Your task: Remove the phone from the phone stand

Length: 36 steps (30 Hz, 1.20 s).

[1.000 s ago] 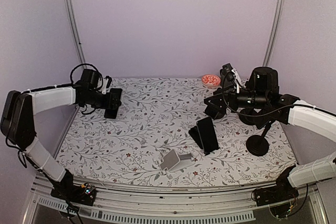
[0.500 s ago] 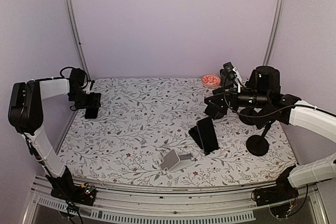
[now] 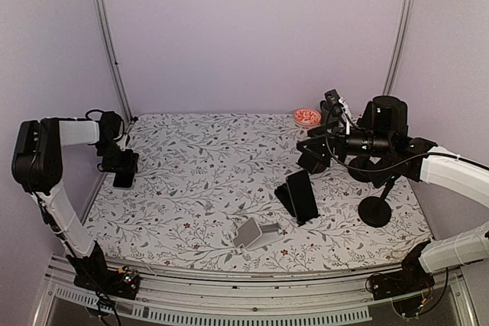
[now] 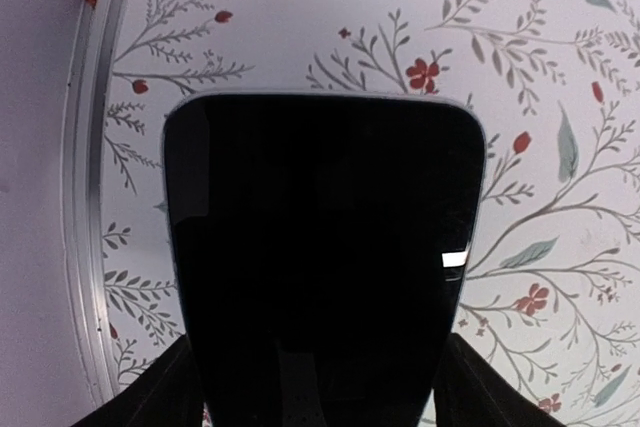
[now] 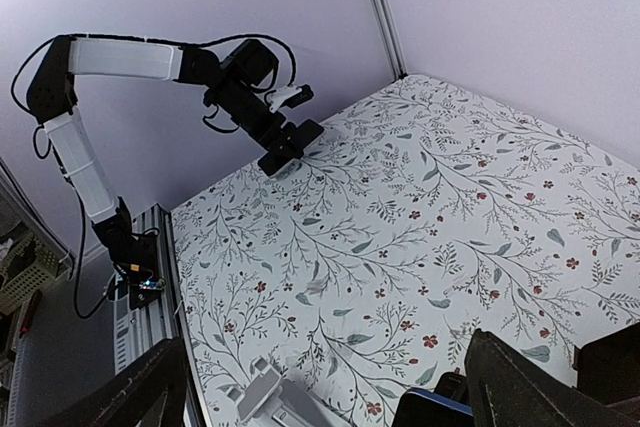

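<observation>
A black phone (image 4: 320, 247) fills the left wrist view, and my left gripper (image 4: 320, 397) is shut on its lower end, one finger on each long edge. From above, that gripper (image 3: 124, 167) holds the phone (image 3: 123, 179) low over the table's far left edge. In the right wrist view the held phone (image 5: 290, 147) shows small. A silver phone stand (image 3: 256, 233) sits bare near the front middle. A second dark phone (image 3: 302, 195) leans on a black stand. My right gripper (image 3: 315, 152) hovers behind it, open, with nothing between its fingers (image 5: 530, 387).
A metal rail (image 4: 85, 247) runs along the table's left edge close to the held phone. A small red dish (image 3: 306, 117) sits at the back right. A black round-based post (image 3: 374, 210) stands at the right, under the right arm.
My left arm has swung left and lowered, carrying the phone from the left-middle of the table to its left edge. The right arm has not moved.
</observation>
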Tool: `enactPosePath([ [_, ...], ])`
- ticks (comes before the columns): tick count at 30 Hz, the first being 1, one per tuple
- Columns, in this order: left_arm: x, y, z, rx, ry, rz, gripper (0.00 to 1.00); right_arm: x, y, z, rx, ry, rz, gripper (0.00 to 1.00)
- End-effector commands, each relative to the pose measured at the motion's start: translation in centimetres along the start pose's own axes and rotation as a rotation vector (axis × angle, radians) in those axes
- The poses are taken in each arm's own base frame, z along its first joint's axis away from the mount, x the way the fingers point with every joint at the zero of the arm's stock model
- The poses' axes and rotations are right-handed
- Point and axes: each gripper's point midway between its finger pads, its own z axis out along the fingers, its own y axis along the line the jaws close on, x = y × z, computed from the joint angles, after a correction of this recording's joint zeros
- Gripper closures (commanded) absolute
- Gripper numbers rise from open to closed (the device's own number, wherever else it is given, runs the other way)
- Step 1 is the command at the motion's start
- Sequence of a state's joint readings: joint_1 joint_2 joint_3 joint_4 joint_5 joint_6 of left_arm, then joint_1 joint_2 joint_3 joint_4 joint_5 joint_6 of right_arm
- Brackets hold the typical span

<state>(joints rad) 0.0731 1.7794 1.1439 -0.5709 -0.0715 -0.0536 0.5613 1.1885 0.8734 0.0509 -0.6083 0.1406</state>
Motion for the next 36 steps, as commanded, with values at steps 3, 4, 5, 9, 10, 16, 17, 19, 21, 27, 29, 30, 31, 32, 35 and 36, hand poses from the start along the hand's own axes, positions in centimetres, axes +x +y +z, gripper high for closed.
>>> enactPosePath([
  [3,3.1,0.4,1.3,-0.008,0.054,0.000,0.55,-0.1,0.0,0.4,-0.029,-0.010,-0.011,0.01],
  [4,3.3,0.3,1.5,0.005,0.058,-0.003,0.55,0.0,0.1,0.4,-0.034,-0.008,-0.007,0.01],
  [5,3.7,0.2,1.8,0.008,0.066,-0.002,0.55,0.0,0.1,0.4,-0.034,-0.008,-0.005,0.01],
  [9,4.5,-0.1,2.9,0.021,0.093,0.003,0.54,-0.1,0.1,0.3,-0.031,-0.012,-0.007,0.01],
  [10,4.6,0.0,3.1,0.019,0.099,0.005,0.53,-0.1,0.2,0.3,-0.033,-0.012,-0.006,0.01],
  [16,4.8,0.3,3.2,-0.001,0.108,0.007,0.32,-0.2,0.2,0.2,-0.031,-0.015,-0.011,0.01],
  [17,4.7,0.4,3.2,-0.007,0.107,0.009,0.29,-0.2,0.2,0.2,-0.030,-0.015,-0.012,0.01],
  [19,4.5,0.4,3.0,-0.010,0.102,0.010,0.22,-0.3,0.2,0.1,-0.030,-0.017,-0.015,0.01],
  [21,4.4,0.2,2.8,-0.004,0.096,0.013,0.13,-0.3,0.3,0.1,-0.031,-0.017,-0.014,0.01],
  [27,2.4,-1.8,0.6,0.016,0.012,0.074,0.01,-0.5,0.4,0.0,-0.032,-0.019,-0.017,0.01],
  [29,1.2,-3.1,-1.0,0.051,-0.045,0.100,0.01,-0.6,0.5,-0.1,-0.032,-0.021,-0.015,0.01],
  [30,0.6,-4.0,-1.9,0.069,-0.076,0.120,0.01,-0.7,0.5,-0.1,-0.030,-0.024,-0.015,0.01],
  [31,0.0,-4.9,-2.9,0.089,-0.112,0.141,0.01,-0.7,0.5,-0.2,-0.029,-0.024,-0.013,0.01],
  [32,-0.5,-6.0,-4.0,0.112,-0.148,0.161,0.01,-0.8,0.5,-0.2,-0.027,-0.026,-0.015,0.01],
  [35,-1.9,-9.6,-7.7,0.190,-0.266,0.221,0.01,-1.2,0.5,-0.4,-0.018,-0.031,-0.018,0.01],
  [36,-2.0,-10.8,-8.8,0.215,-0.297,0.245,0.01,-1.3,0.5,-0.5,-0.014,-0.032,-0.017,0.01],
])
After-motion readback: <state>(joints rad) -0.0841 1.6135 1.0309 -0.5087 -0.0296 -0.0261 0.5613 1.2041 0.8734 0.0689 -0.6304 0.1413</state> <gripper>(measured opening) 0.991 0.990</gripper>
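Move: The left hand holds the phone low over the table's far left part; the laying spot is about 4 cm back from it, level sideways and some 4 cm below. The side rail runs about 8 cm to the left of this hand, and the empty phone stand is far off, roughly 25 cm back and 47 cm to its right. From the idle right hand the laying spot lies about 8 cm ahead, 66 cm left and 28 cm down. Down and back together, the left hand lowers the phone onto the bare cloth, about 3.5 cm each way. It holds nearly still there, then spreads its fingers from the phone's sides and pulls away up and to the right, some 6 cm each, turning about 10 degrees clockwise. ##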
